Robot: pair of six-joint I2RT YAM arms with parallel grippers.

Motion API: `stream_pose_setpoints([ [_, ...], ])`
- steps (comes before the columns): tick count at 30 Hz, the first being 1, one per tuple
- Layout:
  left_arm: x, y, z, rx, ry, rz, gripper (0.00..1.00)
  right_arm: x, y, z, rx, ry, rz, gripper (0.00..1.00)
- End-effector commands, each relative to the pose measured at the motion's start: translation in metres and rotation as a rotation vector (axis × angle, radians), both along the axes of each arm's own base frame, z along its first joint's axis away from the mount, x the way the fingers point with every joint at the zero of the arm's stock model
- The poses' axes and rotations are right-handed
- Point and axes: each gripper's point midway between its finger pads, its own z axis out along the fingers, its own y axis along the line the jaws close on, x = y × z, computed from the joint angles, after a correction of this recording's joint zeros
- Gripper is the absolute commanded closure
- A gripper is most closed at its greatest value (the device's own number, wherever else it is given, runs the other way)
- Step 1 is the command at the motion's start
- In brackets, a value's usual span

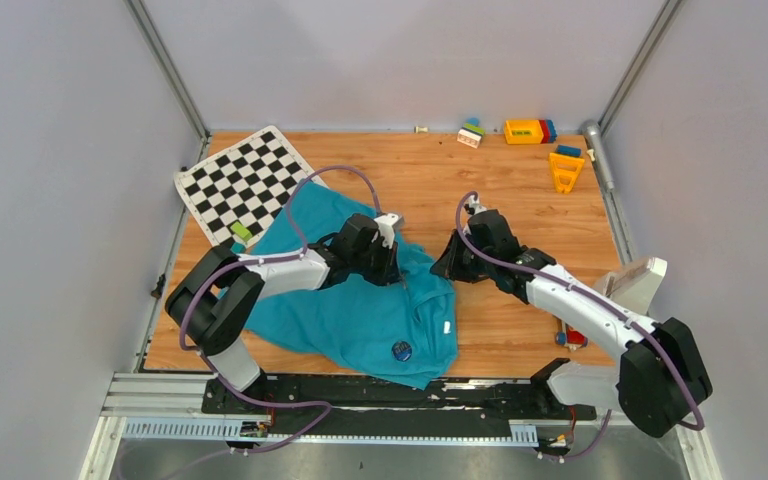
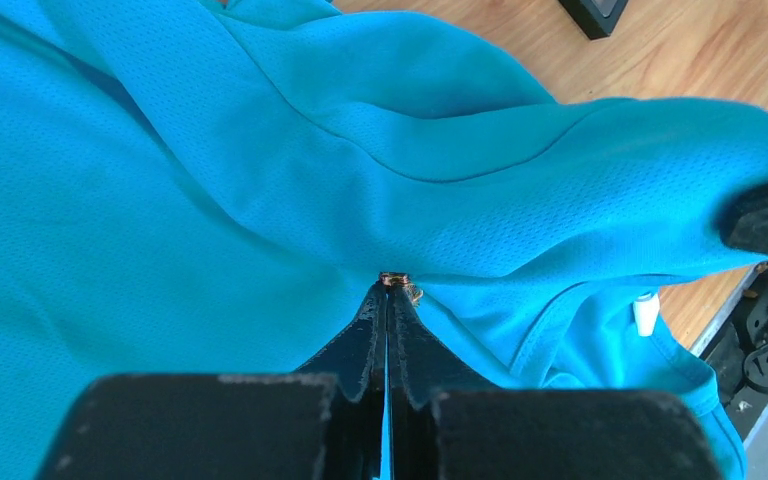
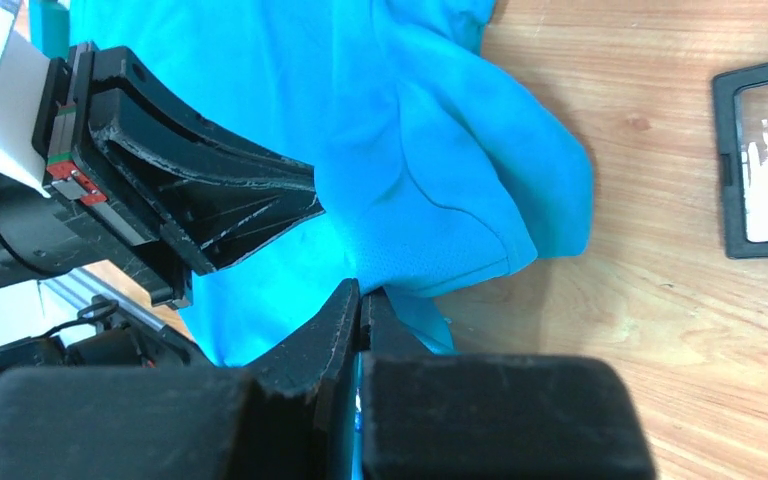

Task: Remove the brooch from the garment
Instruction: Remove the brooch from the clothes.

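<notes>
The teal garment [image 1: 350, 310] lies crumpled on the wooden table, its white label [image 1: 447, 327] near the front right corner. My left gripper [image 2: 391, 291] is shut, and a small gold-coloured brooch [image 2: 398, 281] is pinched at its very tips, against a raised fold of the garment [image 2: 260, 180]. From above, my left gripper [image 1: 397, 270] sits on the garment's right side. My right gripper [image 3: 361, 296] is shut on the garment's edge [image 3: 430, 260], a short way right of the left one. A round dark badge [image 1: 401, 350] also sits on the fabric near the front.
A checkered mat [image 1: 245, 180] lies at the back left, with a green block [image 1: 241, 232] at its corner. Toy blocks [image 1: 530, 131] and an orange piece [image 1: 565, 170] are at the back right. A black square box [image 3: 760, 160] lies on the wood beside the garment.
</notes>
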Motion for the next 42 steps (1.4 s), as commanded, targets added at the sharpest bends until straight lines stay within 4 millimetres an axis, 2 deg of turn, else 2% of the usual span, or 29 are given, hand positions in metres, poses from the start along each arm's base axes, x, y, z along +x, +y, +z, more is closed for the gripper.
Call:
stream_pose_setpoints([
  [1, 0.014, -0.007, 0.01, -0.012, -0.039, 0.002, 1.0, 0.021, -0.009, 0.005, -0.038, -0.079, -0.073, 1.0],
  [12, 0.015, -0.007, 0.006, 0.001, -0.037, 0.003, 1.0, 0.032, -0.043, -0.047, -0.207, -0.013, -0.174, 1.0],
  [19, 0.017, -0.006, 0.006, 0.009, -0.043, 0.008, 1.0, 0.036, -0.066, -0.062, -0.28, 0.018, -0.264, 1.0],
  [25, 0.018, -0.004, 0.012, 0.007, -0.057, 0.011, 1.0, 0.037, -0.065, -0.057, -0.271, 0.002, -0.253, 1.0],
  [30, 0.02, 0.001, 0.024, -0.017, -0.09, 0.035, 0.78, 0.035, -0.058, -0.052, -0.235, -0.022, -0.215, 1.0],
  [31, 0.018, 0.003, 0.025, -0.024, -0.088, 0.039, 0.71, 0.035, -0.055, -0.051, -0.223, -0.029, -0.197, 1.0],
  [35, 0.019, 0.003, 0.028, -0.074, -0.071, 0.043, 0.54, 0.03, -0.038, -0.042, -0.149, -0.057, -0.101, 1.0],
  [39, 0.018, -0.002, 0.024, -0.114, -0.029, 0.026, 0.48, 0.025, -0.029, -0.028, -0.09, -0.108, -0.039, 1.0],
  [42, 0.015, -0.007, 0.015, -0.127, 0.022, 0.001, 0.51, 0.023, -0.026, -0.015, -0.058, -0.148, -0.022, 1.0],
])
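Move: Just at the left hand's shut fingertips, about 1 cm to their right, is the brooch, partly hidden by the lifted garment fold. The blue badge is some 12 cm back of this hand and level sideways; the white tag is about 8 cm back and 8 cm right, both slightly lower. From the right hand, gripping the fold, the brooch lies about 5 cm left, 2 cm back and 5 cm down; the black frame is some 8 cm right, 1 cm ahead and 8 cm below. Keeping its shut grip on the garment fold, the right hand draws it about 6 cm right and 6 cm down, with some forward travel and a small clockwise turn, then eases partway back left, back and up. The left hand meanwhile stays almost in place at the brooch, then opens to about half and lifts off roughly 2 cm, also edging forward. ##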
